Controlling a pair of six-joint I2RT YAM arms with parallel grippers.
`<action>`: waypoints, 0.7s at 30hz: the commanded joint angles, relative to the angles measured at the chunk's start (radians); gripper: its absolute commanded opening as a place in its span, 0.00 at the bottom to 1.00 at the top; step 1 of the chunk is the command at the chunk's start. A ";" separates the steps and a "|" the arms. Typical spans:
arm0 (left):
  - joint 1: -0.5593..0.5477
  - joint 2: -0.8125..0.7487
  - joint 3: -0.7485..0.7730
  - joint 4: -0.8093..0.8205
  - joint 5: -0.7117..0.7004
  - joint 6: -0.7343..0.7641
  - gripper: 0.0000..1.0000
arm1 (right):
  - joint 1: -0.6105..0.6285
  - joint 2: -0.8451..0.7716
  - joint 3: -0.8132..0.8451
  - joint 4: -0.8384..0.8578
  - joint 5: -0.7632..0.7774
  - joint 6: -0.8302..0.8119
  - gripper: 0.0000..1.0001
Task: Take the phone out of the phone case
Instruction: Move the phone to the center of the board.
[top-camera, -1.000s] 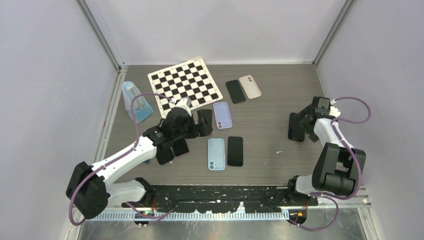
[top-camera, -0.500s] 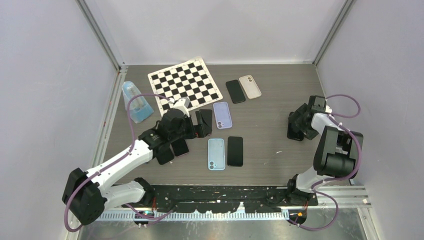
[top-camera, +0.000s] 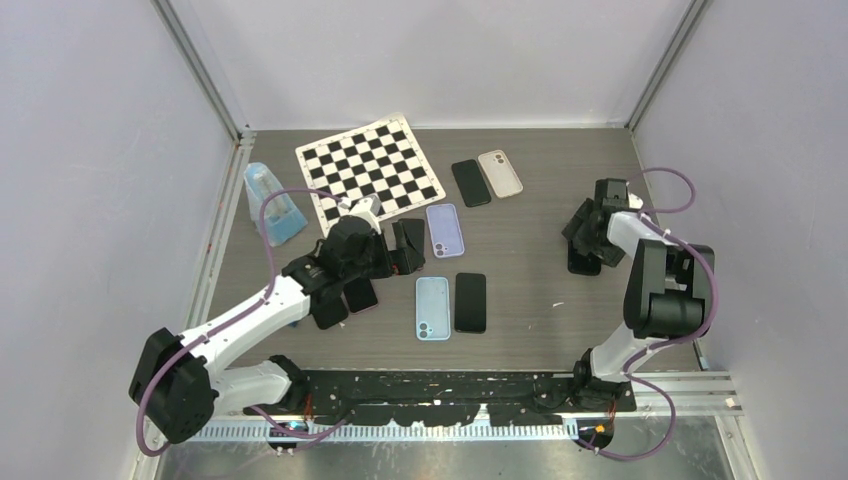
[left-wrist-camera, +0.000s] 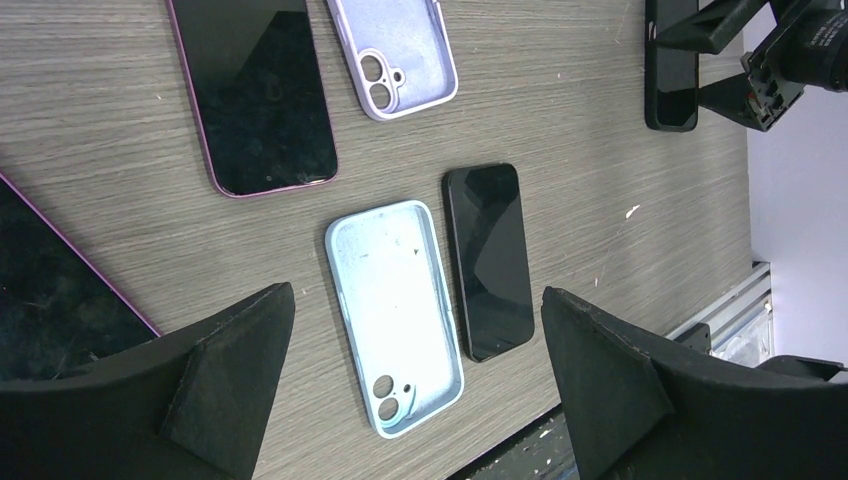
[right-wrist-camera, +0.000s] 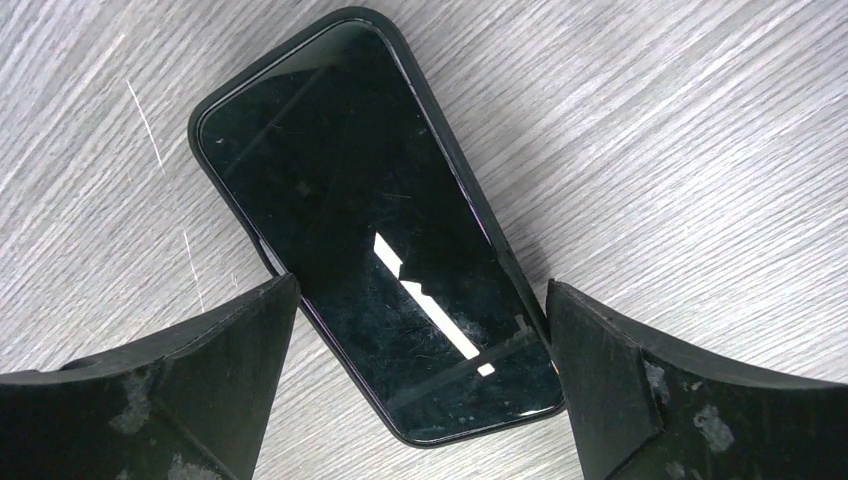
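Note:
A black phone sits screen up in a black phone case, flat on the table at the right. My right gripper is down at its far end, open, one finger on each side of the case and touching it. In the top view the right gripper is at the table's right side. My left gripper is open over the middle of the table with nothing between its fingers. In the left wrist view the left gripper hangs above an empty light blue case.
A bare black phone lies beside the blue case. An empty purple case, a black phone and a beige case lie farther back. Two dark phones lie under my left arm. A chessboard and a blue object are at the back left.
My right gripper has swung left and toward the back over the cased phone, and its arm has folded in. The left arm has barely shifted.

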 joint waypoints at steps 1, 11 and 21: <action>0.010 -0.003 0.009 0.030 0.010 -0.009 0.97 | 0.069 0.066 0.010 -0.073 -0.045 -0.035 1.00; 0.018 0.006 0.008 0.020 0.008 -0.023 0.97 | 0.074 -0.040 -0.005 -0.079 -0.231 0.112 0.99; 0.024 0.003 0.006 0.015 0.004 -0.020 0.97 | 0.110 0.082 0.056 -0.125 -0.203 -0.004 1.00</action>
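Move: The phone in its black case lies flat between the right gripper's open fingers, its middle about 2 cm ahead of the hand point, 1 cm to its left and 1 cm below. The black phone beside the blue case is some 28 cm left and 11 cm back, the purple case 33 cm left and 6 cm ahead, the beige case 21 cm left and 20 cm ahead. From the left hand, the cased phone is about 40 cm right, 3 cm ahead and 14 cm below. Keep the right gripper low and wide open around the cased phone, with the right finger still against its right edge. Barely creep at first, then sweep left about 5 cm, level over the table, pushing the phone along towards the board's middle; let the hand's left side roll up some 10 degrees and turn slightly counter-clockwise. ##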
